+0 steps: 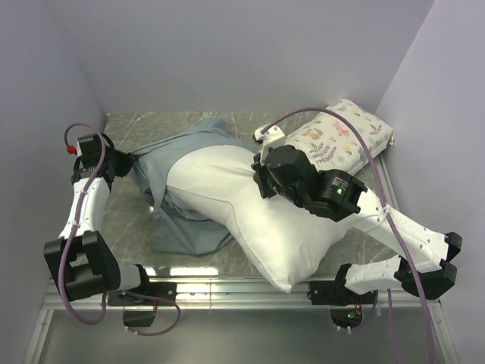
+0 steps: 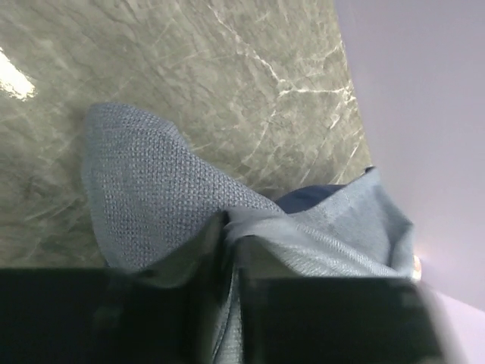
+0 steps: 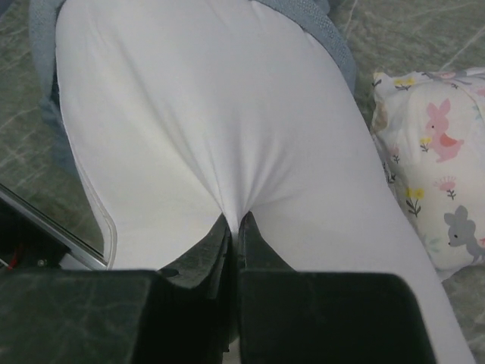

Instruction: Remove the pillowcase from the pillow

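Observation:
The plump white pillow (image 1: 227,189) lies diagonally across the table, most of it bare. The pillowcase (image 1: 189,144) shows its paler grey-blue side, bunched over the pillow's far left end and trailing onto the table (image 1: 186,231). My left gripper (image 1: 135,163) is at the case's left edge; in the left wrist view a fold of the pillowcase (image 2: 144,197) is pinched in the left gripper (image 2: 231,235). My right gripper (image 1: 258,163) sits on top of the pillow. The right wrist view shows this gripper (image 3: 239,220) shut on a tuck of the pillow (image 3: 212,114), with the pillowcase (image 3: 318,23) at the far end.
A smaller printed pillow (image 1: 341,140) lies at the back right, close beside the white one (image 3: 439,167). Pale walls close in the marbled table (image 1: 129,220) on the left, back and right. A metal rail (image 1: 227,284) runs along the near edge.

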Motion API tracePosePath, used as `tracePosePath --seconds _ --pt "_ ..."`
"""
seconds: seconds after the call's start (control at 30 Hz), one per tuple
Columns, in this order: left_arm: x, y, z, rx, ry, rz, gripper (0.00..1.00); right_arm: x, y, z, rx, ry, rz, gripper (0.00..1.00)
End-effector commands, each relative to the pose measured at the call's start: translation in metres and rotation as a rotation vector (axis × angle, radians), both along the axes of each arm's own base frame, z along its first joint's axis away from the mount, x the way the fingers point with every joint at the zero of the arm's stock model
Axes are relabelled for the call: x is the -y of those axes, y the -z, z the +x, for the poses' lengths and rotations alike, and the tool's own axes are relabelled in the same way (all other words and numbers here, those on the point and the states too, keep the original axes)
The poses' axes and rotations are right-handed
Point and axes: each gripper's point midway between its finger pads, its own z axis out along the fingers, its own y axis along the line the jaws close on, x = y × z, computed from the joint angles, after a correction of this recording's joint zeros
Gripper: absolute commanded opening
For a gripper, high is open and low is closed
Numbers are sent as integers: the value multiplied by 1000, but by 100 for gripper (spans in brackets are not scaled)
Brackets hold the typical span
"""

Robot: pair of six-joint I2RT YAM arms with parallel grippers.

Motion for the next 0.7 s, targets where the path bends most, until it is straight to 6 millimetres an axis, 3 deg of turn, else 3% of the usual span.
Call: tracePosePath --seconds 0.0,0.03,0.07,0.13,0.17,0.2,0.23,0.27,0.37,0.4,0.43,0.47,0.5,0.63,0.67 --pt "-45 -30 4 146 -138 143 23 22 -36 14 124 80 101 0" --pt "-43 -35 3 157 -127 160 30 14 -25 13 99 57 95 0" --pt "-35 -36 2 148 -86 164 49 5 -19 15 86 48 101 0" --pt "-17 -49 0 183 -8 184 63 -1 -8 18 68 43 91 0" --pt "0 -54 -2 194 55 212 91 -6 -1 20 54 47 86 0" --pt "10 -58 -5 201 89 227 99 -8 1 21 50 49 83 0" --pt "18 -73 -14 232 101 268 99 -9 6 22 44 53 74 0" --pt "43 -78 -19 251 167 284 99 -10 11 26 41 66 65 0" --pt "60 -87 -46 262 173 336 99 -5 22 32 28 99 41 0" --pt "76 -75 -55 246 219 327 99 -4 24 33 23 105 44 0" --pt "81 -77 -65 264 225 309 99 0 28 36 17 117 44 0" --pt "93 -58 -73 241 267 292 99 1 26 37 18 119 62 0" --pt "98 -51 -79 238 283 284 100 0 27 36 11 111 68 0" --pt "104 -21 -103 181 276 271 99 5 18 38 22 122 81 0" --pt "105 -11 -108 164 280 270 92 7 15 38 27 125 82 0"
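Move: The left hand still has the stretched far-left end of the blue-grey pillowcase; the case's rim on the near-left side of the white pillow lies about 15 cm to its right, 8 cm back and 9 cm lower. The white pillow's middle is some 44 cm right and 18 cm back. For the right hand, pinching the pillow's top, that rim is roughly 28 cm left, 8 cm ahead and 23 cm down; the patterned pillow is about 23 cm right, 20 cm ahead and 27 cm down. Opening wide almost on the spot, the left fingers let go of the pillowcase end, then the hand sweeps right and back about 15 cm in a low arc, up some 9 cm and partly down again, turning clockwise, to come over the case nearer the pillow. The right hand keeps its pinch on the white pillow and lowers it about 6 cm, easing slightly forward. ##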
